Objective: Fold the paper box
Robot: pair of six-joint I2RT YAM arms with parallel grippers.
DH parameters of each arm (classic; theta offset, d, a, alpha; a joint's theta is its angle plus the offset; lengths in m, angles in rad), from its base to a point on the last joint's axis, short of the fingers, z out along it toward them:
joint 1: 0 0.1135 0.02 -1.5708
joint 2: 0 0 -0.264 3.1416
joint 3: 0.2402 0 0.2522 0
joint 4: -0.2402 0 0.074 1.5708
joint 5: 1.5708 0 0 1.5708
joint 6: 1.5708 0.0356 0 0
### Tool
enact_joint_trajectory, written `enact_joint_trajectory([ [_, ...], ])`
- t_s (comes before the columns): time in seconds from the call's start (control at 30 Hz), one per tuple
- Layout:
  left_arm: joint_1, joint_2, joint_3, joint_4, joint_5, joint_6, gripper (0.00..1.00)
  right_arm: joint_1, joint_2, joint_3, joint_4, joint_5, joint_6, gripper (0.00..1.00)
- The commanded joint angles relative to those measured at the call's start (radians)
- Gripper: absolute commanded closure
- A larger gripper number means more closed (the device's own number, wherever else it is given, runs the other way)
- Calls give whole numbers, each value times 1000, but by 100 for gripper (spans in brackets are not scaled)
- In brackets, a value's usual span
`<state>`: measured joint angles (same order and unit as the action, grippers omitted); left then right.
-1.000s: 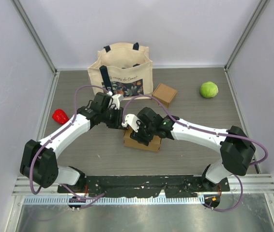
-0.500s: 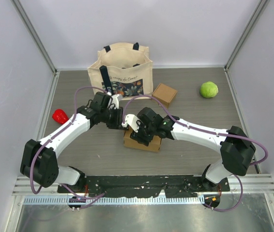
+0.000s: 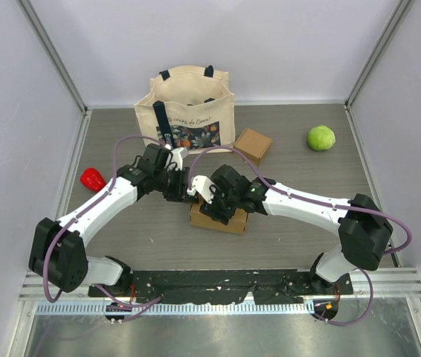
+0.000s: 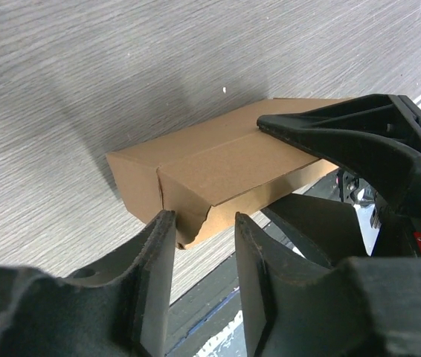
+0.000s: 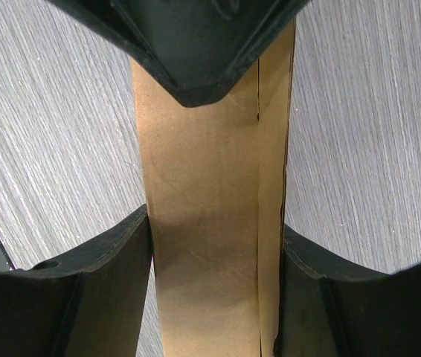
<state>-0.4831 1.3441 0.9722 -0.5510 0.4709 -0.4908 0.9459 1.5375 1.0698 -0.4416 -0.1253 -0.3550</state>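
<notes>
The brown paper box (image 3: pixel 212 221) lies flat on the table in the middle, most of it under the right arm. My right gripper (image 3: pixel 222 201) straddles it from above, and in the right wrist view both fingers press the box (image 5: pixel 203 186) on its long sides. My left gripper (image 3: pixel 183 186) is at the box's left end. In the left wrist view its jaws (image 4: pixel 203 219) stand apart with nothing between them, the tips just short of the loose end flap of the box (image 4: pixel 218 160). The right gripper's finger (image 4: pixel 359 141) lies along the box top.
A cream tote bag (image 3: pixel 188 111) stands at the back. A small closed brown box (image 3: pixel 253 145) sits to its right and a green ball (image 3: pixel 321 137) further right. A red object (image 3: pixel 91 178) lies at the left wall. A metal rail (image 3: pixel 218 282) runs along the near edge.
The left gripper's jaws have spread wider apart at the box's left end. The right gripper and the box have not moved.
</notes>
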Motion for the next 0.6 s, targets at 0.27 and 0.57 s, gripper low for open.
enact_joint_trajectory([
  [0.27,-11,21,31,-23,86,5,90,7,1,5,-23,-20,27,52],
  [0.57,-12,15,39,-40,74,-5,91,11,12,5,-20,-2,25,52],
])
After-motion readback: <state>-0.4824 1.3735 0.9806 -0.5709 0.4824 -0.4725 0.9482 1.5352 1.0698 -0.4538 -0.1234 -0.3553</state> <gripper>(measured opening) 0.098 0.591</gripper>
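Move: The small end flap of the paper box lies just at the left hand's fingertips, about 1 cm to their right, 1 cm back and 1 cm below. The box's middle is some 9 cm to the right of that hand, 4 cm back and 3 cm lower; the finished box stands about 18 cm to its right, 17 cm ahead and 6 cm below. For the right hand, which still grips the box, the flap is roughly 8 cm left, 3 cm ahead and 2 cm above. Down by just under 1 cm, with hardly any turn of the wrist, the left hand sinks onto the near corner of the box's end flap, and its fingers close from less than half open to nearly shut, pinching the flap's edge. The right hand stays put and keeps its grip across the box, steadying it. ##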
